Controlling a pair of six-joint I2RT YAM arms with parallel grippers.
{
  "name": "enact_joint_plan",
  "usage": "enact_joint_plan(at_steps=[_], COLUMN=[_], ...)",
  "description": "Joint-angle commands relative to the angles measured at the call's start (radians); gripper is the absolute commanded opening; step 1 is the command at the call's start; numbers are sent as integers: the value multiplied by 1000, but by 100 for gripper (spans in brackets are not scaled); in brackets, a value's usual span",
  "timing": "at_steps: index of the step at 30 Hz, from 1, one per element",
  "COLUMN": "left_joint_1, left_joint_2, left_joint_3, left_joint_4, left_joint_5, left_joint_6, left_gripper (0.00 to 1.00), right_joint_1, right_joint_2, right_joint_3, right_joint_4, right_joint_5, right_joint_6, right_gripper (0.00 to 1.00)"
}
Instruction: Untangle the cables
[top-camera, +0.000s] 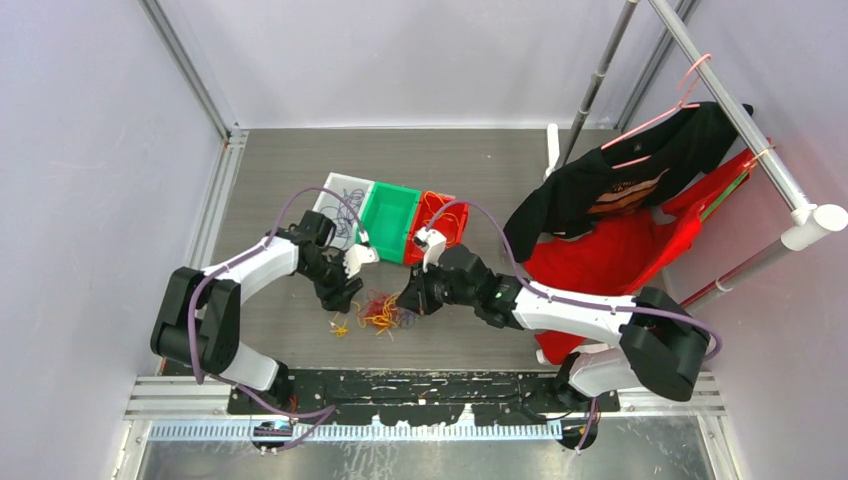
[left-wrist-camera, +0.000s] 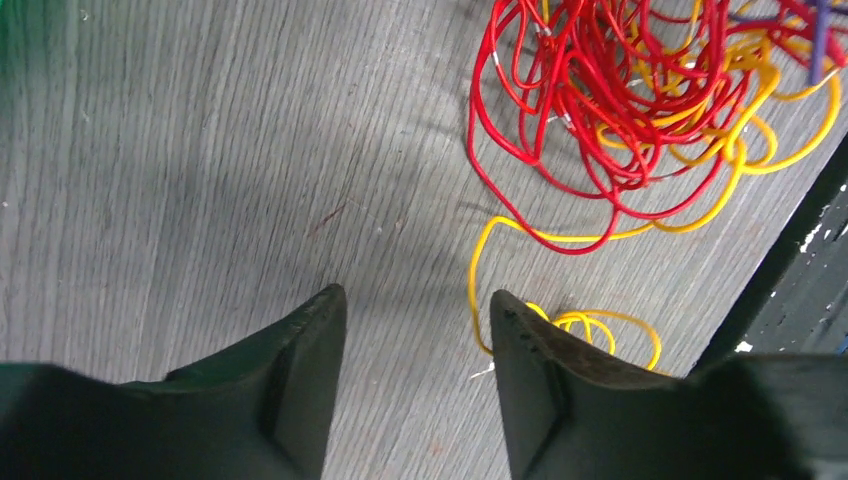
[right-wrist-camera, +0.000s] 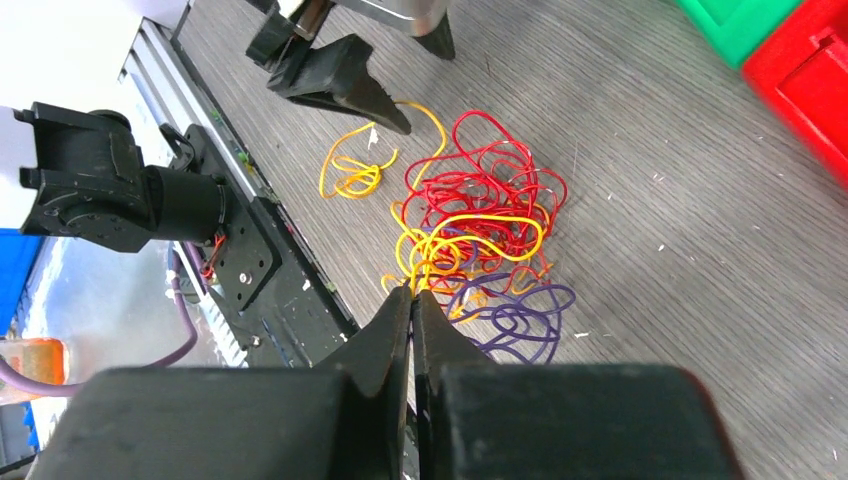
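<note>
The cables (top-camera: 381, 312) lie as a tangle of red, yellow and purple strands on the grey table between the two arms. The red and yellow loops (left-wrist-camera: 620, 100) spread ahead and to the right of my left gripper (left-wrist-camera: 417, 293), which is open with a yellow strand between its fingers. A small yellow coil (left-wrist-camera: 600, 325) sits against its right finger. My right gripper (right-wrist-camera: 412, 291) is shut, with yellow strands (right-wrist-camera: 440, 245) pinched at its tips. Purple loops (right-wrist-camera: 520, 310) lie just right of it. In the top view the left gripper (top-camera: 342, 298) and the right gripper (top-camera: 410, 300) flank the tangle.
A clear bin (top-camera: 338, 195), a green bin (top-camera: 388, 218) and a red bin (top-camera: 440, 215) stand in a row behind the tangle. A rack at the right carries black and red garments (top-camera: 610, 190). The black base rail (top-camera: 420, 390) runs along the near edge.
</note>
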Motion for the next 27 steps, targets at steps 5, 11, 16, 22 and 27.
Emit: enact_joint_plan(at_steps=[5,11,16,22,27], left_joint_1=[-38,-36,-36,-37,-39], left_joint_2=[-3,-176,-301,-337,-374], left_joint_3=[49,225,415,601,667], left_joint_4=[-16,-282,-475,-587,-586], left_joint_5=[-31,-19,7,81,113], left_joint_6=[-24,-9,-9,-60,-88], left_gripper=[3,0,0,0,0], right_joint_1=[-4,-4,-4,10,55], right_joint_2=[-89,-134,-185,-116,-15], right_joint_3=[-28,-25,39,210,318], right_joint_4=[-40,-42,-48,-16,47], right_joint_5=[45,97,164,127,89], right_joint_6=[2,-31,-162,-305,-350], right_gripper=[13,34,53,70,74])
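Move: The yellow cable strand the left hand goes for runs about 2 cm back and 1 cm right of it, some 1 cm below its pads. The red-yellow tangle lies about 8 cm right and 2 cm back, the small yellow bunch 5 cm straight back, the green bin roughly 16 cm ahead and 8 cm right. From the right hand, the tangle sits about 5 cm left, level fore-and-aft, some 10 cm below. Left fingers pinch the yellow strand and lift about 24 cm while the right opens, then rises about 12 cm. ##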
